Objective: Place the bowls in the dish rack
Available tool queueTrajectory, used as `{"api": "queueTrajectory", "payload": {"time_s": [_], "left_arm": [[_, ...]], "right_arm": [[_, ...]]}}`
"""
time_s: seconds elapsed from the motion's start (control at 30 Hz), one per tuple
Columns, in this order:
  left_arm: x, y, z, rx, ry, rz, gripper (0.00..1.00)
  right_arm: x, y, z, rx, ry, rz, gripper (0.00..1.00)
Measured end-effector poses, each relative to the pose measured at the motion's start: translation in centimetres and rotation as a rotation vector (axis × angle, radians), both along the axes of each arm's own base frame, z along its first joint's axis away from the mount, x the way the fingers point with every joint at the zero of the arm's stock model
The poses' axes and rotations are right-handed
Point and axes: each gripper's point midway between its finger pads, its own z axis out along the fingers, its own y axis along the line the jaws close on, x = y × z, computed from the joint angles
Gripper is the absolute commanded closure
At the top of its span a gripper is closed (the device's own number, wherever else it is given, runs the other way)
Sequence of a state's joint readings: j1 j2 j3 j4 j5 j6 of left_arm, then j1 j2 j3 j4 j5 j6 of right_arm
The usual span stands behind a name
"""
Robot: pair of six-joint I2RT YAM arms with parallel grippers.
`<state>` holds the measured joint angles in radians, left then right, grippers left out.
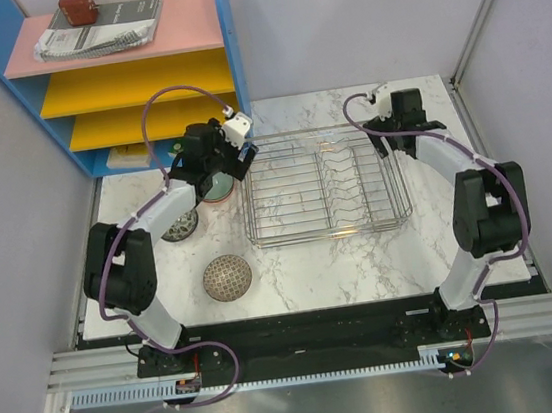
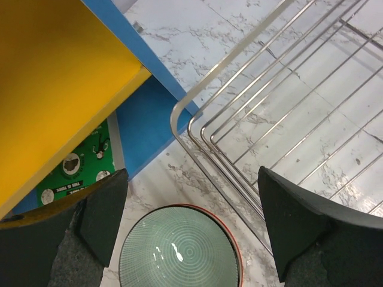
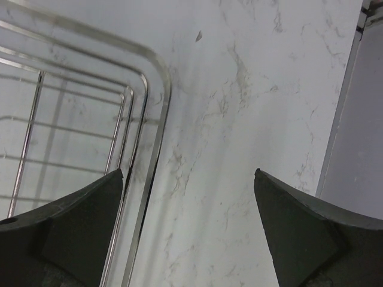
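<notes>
A pale green bowl with a red rim (image 2: 179,251) sits upright on the marble table, just outside the left corner of the chrome wire dish rack (image 2: 239,137). My left gripper (image 2: 191,221) hangs open above this bowl, one finger (image 2: 102,221) to either side and clear of it. From above, the same bowl (image 1: 218,185) shows under that gripper (image 1: 223,171). A beige mesh-patterned bowl (image 1: 227,277) lies upright near the front. A dark patterned bowl (image 1: 180,225) peeks from under my left arm. My right gripper (image 1: 392,140) is open and empty beside the rack's far right corner (image 3: 143,119).
The dish rack (image 1: 323,182) fills the table's middle, with upright tines in its right half. A blue shelf unit (image 1: 129,73) with yellow and pink boards stands at the back left, close to my left gripper. A grey wall (image 3: 359,149) borders the table's right edge.
</notes>
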<state>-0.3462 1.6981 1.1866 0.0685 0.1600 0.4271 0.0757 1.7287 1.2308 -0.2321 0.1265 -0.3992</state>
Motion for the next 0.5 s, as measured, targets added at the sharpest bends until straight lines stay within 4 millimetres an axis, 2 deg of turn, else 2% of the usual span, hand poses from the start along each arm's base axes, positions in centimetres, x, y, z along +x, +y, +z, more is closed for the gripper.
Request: {"api": "queueTrajectory", "payload": {"time_s": [0.17, 0.33, 0.5], "left_arm": [[-1.2, -0.1, -2.2, 0.021, 0.047, -0.013, 0.04], [-2.3, 0.2, -4.0, 0.035, 0.091, -0.019, 0.04], [-3.5, -0.1, -4.2, 0.026, 0.107, -0.048, 0.05]], "right_arm": [[4.4, -0.7, 0.7, 0.013, -0.062, -0.056, 0.02], [7.2, -1.1, 0.9, 0.017, -0.1, -0.089, 0.02], [9.2, -1.0, 0.2, 0.017, -0.107, -0.099, 0.02]]}}
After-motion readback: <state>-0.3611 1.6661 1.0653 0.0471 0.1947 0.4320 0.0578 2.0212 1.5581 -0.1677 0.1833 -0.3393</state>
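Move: The dish rack's far right corner is about 8 cm ahead of the right hand, 3 cm to its left and just below it; the rack's curved dividers sit some 13 cm left, 7 cm back and 6 cm below. From the left hand, the middle of the rack's left rail is about 4 cm back, 2 cm right and 5 cm below. The green bowl lies some 4 cm ahead of that hand, 9 cm left and 14 cm below. Driving forward about 9 cm almost level along the rack's right rail, the right hand straddles it with open fingers, tips up and turns about 5 degrees clockwise; its left finger comes against the rail at the far corner. Meanwhile the open left hand sinks some 4 cm and draws back 3.5 cm towards the left rail, fingers tipping slightly down. ##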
